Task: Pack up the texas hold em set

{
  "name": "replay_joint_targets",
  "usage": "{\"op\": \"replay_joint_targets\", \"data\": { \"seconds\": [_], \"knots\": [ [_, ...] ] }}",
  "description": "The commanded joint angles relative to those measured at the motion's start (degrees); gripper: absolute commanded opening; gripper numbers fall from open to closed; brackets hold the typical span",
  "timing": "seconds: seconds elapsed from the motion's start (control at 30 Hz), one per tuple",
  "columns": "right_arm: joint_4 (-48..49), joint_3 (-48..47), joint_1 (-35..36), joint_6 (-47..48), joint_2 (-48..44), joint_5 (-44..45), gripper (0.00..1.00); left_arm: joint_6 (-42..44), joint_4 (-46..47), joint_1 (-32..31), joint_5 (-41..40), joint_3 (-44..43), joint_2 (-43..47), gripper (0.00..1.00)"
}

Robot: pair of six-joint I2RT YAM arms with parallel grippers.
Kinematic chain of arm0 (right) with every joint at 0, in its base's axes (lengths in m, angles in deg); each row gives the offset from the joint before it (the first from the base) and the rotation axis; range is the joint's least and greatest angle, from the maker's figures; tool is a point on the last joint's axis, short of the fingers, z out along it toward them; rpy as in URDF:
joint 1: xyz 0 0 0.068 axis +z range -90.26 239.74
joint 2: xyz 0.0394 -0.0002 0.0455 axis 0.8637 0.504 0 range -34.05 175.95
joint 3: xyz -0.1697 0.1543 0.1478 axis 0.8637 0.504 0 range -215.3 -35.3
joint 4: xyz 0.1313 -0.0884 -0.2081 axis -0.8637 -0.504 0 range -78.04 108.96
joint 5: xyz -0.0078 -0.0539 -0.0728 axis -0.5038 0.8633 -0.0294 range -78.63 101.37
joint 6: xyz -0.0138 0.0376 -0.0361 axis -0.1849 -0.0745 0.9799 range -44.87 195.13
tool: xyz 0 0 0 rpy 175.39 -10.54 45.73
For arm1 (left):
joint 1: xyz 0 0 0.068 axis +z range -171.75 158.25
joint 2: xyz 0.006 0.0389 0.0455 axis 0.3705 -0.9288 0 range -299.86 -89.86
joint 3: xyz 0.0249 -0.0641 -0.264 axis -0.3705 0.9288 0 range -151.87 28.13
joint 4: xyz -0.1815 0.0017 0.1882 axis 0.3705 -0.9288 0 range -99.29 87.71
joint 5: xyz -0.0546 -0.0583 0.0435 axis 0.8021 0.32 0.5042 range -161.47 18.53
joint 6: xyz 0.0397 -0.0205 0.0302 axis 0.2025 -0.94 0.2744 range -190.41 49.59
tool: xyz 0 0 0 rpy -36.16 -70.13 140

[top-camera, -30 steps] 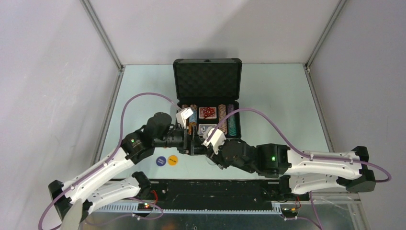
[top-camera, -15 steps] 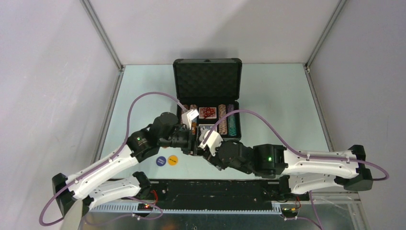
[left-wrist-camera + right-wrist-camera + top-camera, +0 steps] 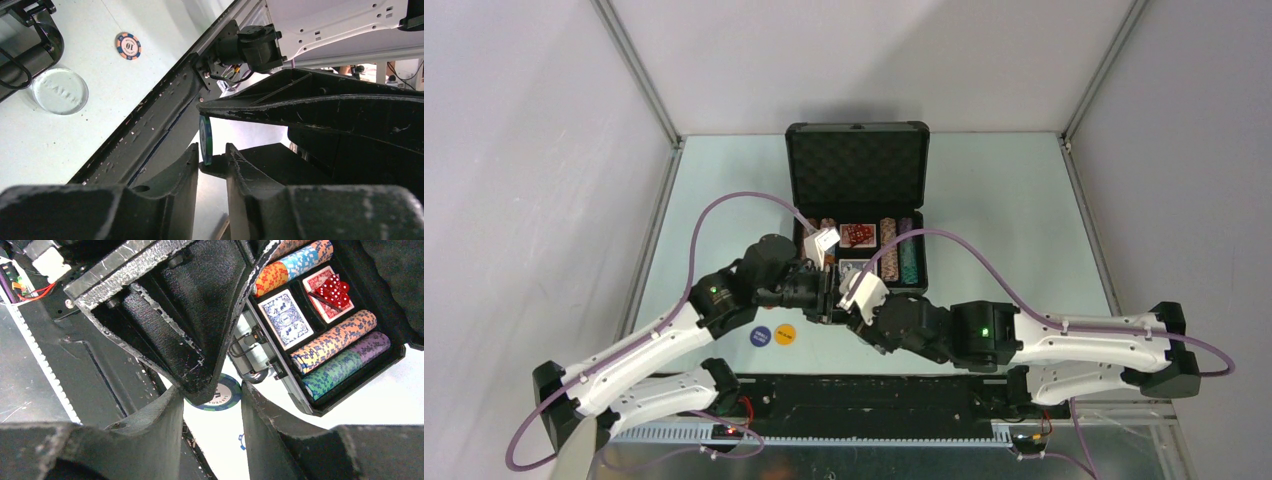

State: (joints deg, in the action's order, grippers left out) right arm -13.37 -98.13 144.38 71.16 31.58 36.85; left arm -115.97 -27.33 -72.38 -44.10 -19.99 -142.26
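The black case (image 3: 857,165) lies open at the back, with striped chip rows (image 3: 332,342), a blue card deck (image 3: 286,319) and red dice (image 3: 334,291) in its tray. In front of it the two grippers meet. My right gripper (image 3: 215,392) is shut across the rim of a green-and-blue poker chip (image 3: 225,396). My left gripper (image 3: 210,152) straddles that same chip (image 3: 205,140), seen edge-on. Its jaws are narrow, and a gap still shows on one side of the chip. In the top view both grippers (image 3: 836,298) overlap and hide the chip.
A blue button (image 3: 761,335) and a yellow button (image 3: 785,333) lie on the table near the left arm. A clear dealer disc (image 3: 59,91) and a loose orange-and-blue "10" chip (image 3: 129,46) lie on the table too. The case latch (image 3: 252,367) is close by the right fingers.
The left arm swung in toward the right gripper and its jaws narrowed around the chip. The right gripper shifted slightly left, still holding the chip.
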Motion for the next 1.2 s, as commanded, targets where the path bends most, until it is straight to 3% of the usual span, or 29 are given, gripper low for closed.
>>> {"op": "replay_joint_targets", "data": {
  "seconds": [0.0, 0.1, 0.27, 0.33, 0.53, 0.7, 0.87, 1.0, 1.1, 1.17],
  "knots": [
    [1.56, -2.92, 0.32, 0.93, 0.56, 1.17, 0.43, 0.27, 1.14, -0.44, 1.31, -1.82, -0.01, 0.29],
    [1.93, -2.95, 0.33, 1.02, 0.9, 0.59, 0.43, 0.69, 1.21, -0.52, 1.36, -1.8, 0.02, 0.23],
    [2.0, -3.22, 0.34, 0.84, 1.29, 0.25, 0.43, 1.63, 1.17, -0.58, 0.82, -1.7, 0.42, 0.03],
    [2.08, -3.21, 0.33, 0.9, 1.34, 0.23, 0.43, 2.07, 1.17, -0.58, 0.46, -1.76, 0.67, 0.0],
    [2.48, -3.2, 0.3, 1.11, 1.28, 0.34, 0.44, 4.07, 1.22, -0.68, -0.18, -1.56, 1.45, 0.0],
    [2.76, -3.19, 0.33, 0.78, 0.49, -1.37, 0.71, 5.62, 1.14, -0.58, -2.42, -1.13, 1.86, 0.0],
    [2.89, -3.15, 0.35, -0.35, -2.02, -3.04, 0.8, 8.54, 1.01, 0.08, -6.65, -0.22, 1.37, 0.0],
    [3.76, -2.27, 0.11, -2.25, -5.6, -2.78, 0.84, 13.02, -2.06, 5.06, -8.39, 0.33, 0.92, 0.0],
    [5.5, 0.04, -2.05, -4.86, -9.03, -3.12, 0.84, 21.78, -7.53, 11.04, -9.89, -0.64, 1.92, 0.0],
    [6.45, 2.23, -5.53, -8.14, -11.78, -4.19, 0.84, 27.04, -12.25, 12.29, -19.57, -2.83, 2.51, 0.0]
  ]
}}
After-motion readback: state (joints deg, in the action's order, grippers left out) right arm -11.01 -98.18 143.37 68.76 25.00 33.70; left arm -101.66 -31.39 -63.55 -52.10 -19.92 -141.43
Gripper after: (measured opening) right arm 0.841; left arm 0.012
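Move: The blue-green chip is held by its rim in the right fingertips, between the left gripper's open pads and about 1 cm to the right of and below their midpoint. From the right hand, the left fingertips lie some 2 cm left and 1 cm ahead. From the left hand and roughly 22 cm down, the clear disc lies about 6 cm right and 3 cm ahead, and the orange button 14 cm left and 2 cm ahead. The open case's tray is centred about 22 cm ahead, 3 cm right and 19 cm below it. Hold both hands nearly still and close the left gripper until it pinches the chip across its faces. Only then open the right fingers wide to let go of its rim and lift that hand about 4 cm. Carry the chip with the left gripper about 7 cm forward and left towards the case, sinking slightly and turning the wrist some 20 degrees. ##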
